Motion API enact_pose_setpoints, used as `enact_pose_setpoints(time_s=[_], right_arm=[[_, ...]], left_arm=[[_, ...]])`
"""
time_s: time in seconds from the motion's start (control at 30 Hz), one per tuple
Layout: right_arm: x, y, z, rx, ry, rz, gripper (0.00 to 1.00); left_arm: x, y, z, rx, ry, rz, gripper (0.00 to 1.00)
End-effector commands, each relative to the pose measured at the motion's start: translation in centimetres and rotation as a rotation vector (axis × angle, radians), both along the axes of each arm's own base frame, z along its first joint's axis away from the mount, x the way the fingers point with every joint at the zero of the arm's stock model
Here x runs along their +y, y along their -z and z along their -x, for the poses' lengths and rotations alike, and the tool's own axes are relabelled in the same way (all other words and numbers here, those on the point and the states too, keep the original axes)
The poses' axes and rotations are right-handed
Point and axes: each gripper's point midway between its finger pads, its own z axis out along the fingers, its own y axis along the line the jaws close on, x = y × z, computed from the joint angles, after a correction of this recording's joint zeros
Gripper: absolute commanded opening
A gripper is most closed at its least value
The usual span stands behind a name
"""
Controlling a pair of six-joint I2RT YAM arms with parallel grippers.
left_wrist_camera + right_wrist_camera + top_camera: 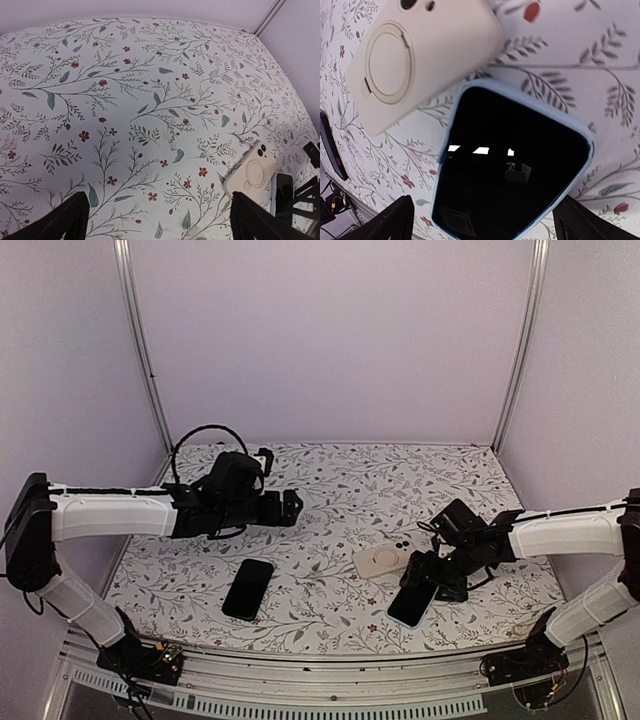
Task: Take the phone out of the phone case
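A phone [515, 170] with a dark screen lies face up in a light blue phone case [553, 114] on the floral tablecloth, at the front right in the top view [412, 604]. My right gripper [495, 222] hovers just above it, open, its two fingers either side of the phone's near end and touching nothing. My left gripper [290, 508] hangs open over the cloth left of centre, far from the phone, with only flowered cloth between its fingers [65, 220].
A cream phone case [382, 560] with a ring on its back lies face down right beside the blue-cased phone; whether it holds a phone I cannot tell. A bare black phone [248, 588] lies at the front left. Walls and metal posts enclose the table.
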Motion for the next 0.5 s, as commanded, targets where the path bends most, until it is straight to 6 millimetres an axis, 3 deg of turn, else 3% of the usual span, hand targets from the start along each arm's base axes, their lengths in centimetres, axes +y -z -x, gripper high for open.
enact_pose_setpoints(time_s=[0.0,0.17,0.3,0.47], right_arm=[[1.3,0.2,-3.8,-0.108,-0.103,0.11,0.99],[2.0,2.2,-6.0,-0.1,-0.202,0.236,0.99],[2.2,3.8,-5.3,-0.064,-0.257,0.279,0.99],[3.1,4.2,-4.4,-0.048,-0.278,0.302,0.99]], left_arm=[[0.4,-0.4,0.5,-0.003,-0.01,0.021,0.99],[0.5,-0.2,0.8,0.011,-0.012,0.035,0.99],[0.5,-0.1,1.0,0.022,-0.013,0.048,0.99],[0.0,0.3,1.1,0.036,-0.001,0.067,0.99]])
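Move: The phone in the light blue case lies under the right gripper, its middle about 2 cm below and roughly 1 cm ahead and 1 cm to the left, with the open fingers straddling its long sides. The beige phone lies about 10 cm ahead of the right hand and 8 cm to its left, nearly touching it. From the left hand the cased phone is some 13 cm back, 28 cm to the right and 14 cm lower. Keep the right gripper wide open astride the blue-cased phone and sweep it forward about 6.5 cm and left some 4 cm, easing off at the end. Push the cased phone along by its sides against the beige one, turning the hand roughly 10 degrees counter-clockwise while bringing the fingers more upright. ##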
